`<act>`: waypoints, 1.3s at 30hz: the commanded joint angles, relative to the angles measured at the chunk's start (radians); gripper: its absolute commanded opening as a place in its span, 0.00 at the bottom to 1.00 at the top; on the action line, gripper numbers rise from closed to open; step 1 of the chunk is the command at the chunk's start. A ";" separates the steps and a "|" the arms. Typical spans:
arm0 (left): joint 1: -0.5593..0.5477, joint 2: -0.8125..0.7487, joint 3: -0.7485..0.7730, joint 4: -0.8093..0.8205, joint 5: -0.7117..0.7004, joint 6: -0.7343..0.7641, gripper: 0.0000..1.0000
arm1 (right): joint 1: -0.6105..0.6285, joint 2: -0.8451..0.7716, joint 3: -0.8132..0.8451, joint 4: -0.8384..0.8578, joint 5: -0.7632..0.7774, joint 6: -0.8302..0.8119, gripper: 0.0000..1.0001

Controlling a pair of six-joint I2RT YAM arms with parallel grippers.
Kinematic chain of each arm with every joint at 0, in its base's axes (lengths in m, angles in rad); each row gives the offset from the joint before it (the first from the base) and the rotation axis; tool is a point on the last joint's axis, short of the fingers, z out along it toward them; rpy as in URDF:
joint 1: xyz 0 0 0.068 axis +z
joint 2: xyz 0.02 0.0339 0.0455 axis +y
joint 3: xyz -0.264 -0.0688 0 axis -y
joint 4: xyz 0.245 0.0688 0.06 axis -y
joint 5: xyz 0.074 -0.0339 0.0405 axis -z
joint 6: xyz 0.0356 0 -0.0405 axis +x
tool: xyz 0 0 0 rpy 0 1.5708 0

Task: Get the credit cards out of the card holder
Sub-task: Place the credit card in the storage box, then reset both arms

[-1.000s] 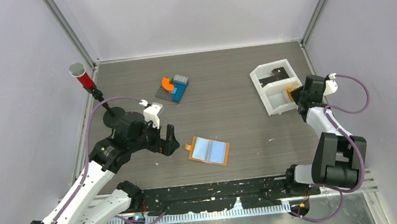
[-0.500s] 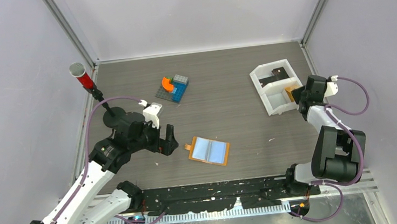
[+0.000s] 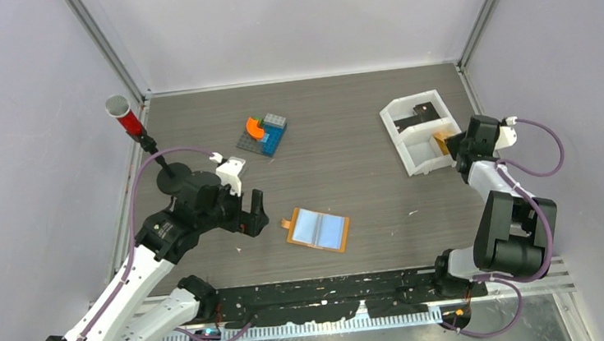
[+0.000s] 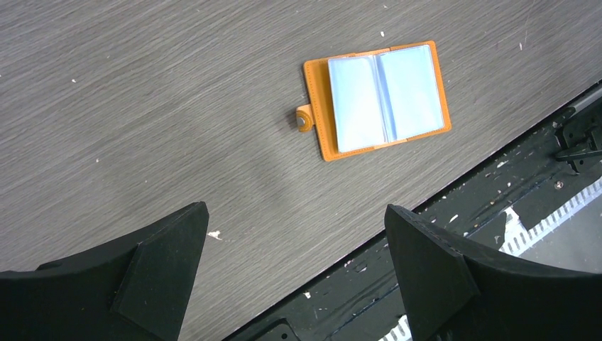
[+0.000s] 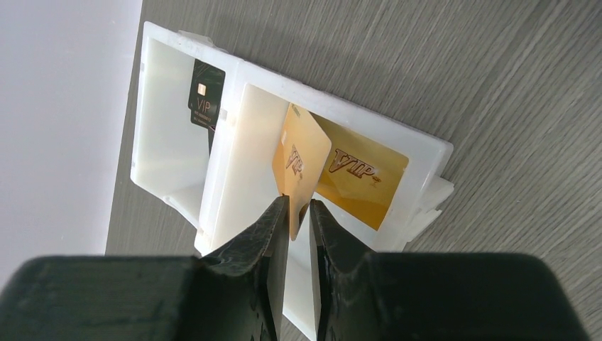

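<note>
The card holder (image 3: 317, 230) (image 4: 380, 97) lies open on the table, tan-orange with pale blue sleeves that look empty. My left gripper (image 3: 255, 216) (image 4: 294, 213) hovers open just left of it, with nothing between its fingers. My right gripper (image 3: 455, 142) (image 5: 298, 202) is over the white tray (image 3: 395, 142) (image 5: 234, 71). Its jaws stand slightly apart around the edge of an upright gold credit card (image 5: 302, 160), with a gap on one side. A second gold card (image 5: 362, 177) leans upright in that compartment. A black card (image 5: 204, 99) (image 3: 422, 112) sits in the far one.
A small pile of toy bricks (image 3: 263, 133) sits mid-table at the back. A red cylinder (image 3: 123, 116) stands at the back left, with a black disc (image 3: 173, 179) near the left arm. Enclosure walls stand on both sides, and a black rail (image 3: 334, 291) runs along the front.
The right gripper's jaws have parted a little around the gold card, and its wrist has shifted slightly to the right. The left arm and the card holder have not moved.
</note>
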 commanded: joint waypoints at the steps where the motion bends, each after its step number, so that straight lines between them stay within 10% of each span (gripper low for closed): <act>1: -0.003 -0.009 0.024 -0.005 -0.025 0.022 0.99 | -0.010 -0.004 0.048 -0.007 0.033 0.000 0.25; 33: -0.003 -0.045 0.020 0.039 -0.036 0.007 0.99 | 0.148 -0.219 0.209 -0.380 0.122 -0.281 0.36; 39: -0.003 -0.095 0.034 0.086 -0.033 -0.033 0.99 | 0.410 -0.342 0.169 -0.423 0.132 -0.363 0.69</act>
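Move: The right hand's slightly parted fingertips are just above the storage box's near compartment, its middle about 1 cm to the left and 4 cm below, with the end of a tilted gold card between them. A flat gold card lies in there some 3 cm to the right and 2 cm back, 6 cm below; the black card in the far compartment is about 9 cm ahead and 2 cm left. From the left hand, the near compartment is roughly 19 cm ahead and 47 cm right, 13 cm lower. Easing right and back a couple of centimetres at first, the right hand then climbs about 8 cm out of the near compartment and swings left some 10 cm, quickening towards the box's left side. The wrist turns counter-clockwise roughly 20 degrees and its left side dips; the fingers, already slightly apart, open well wider and leave the gold card behind. ##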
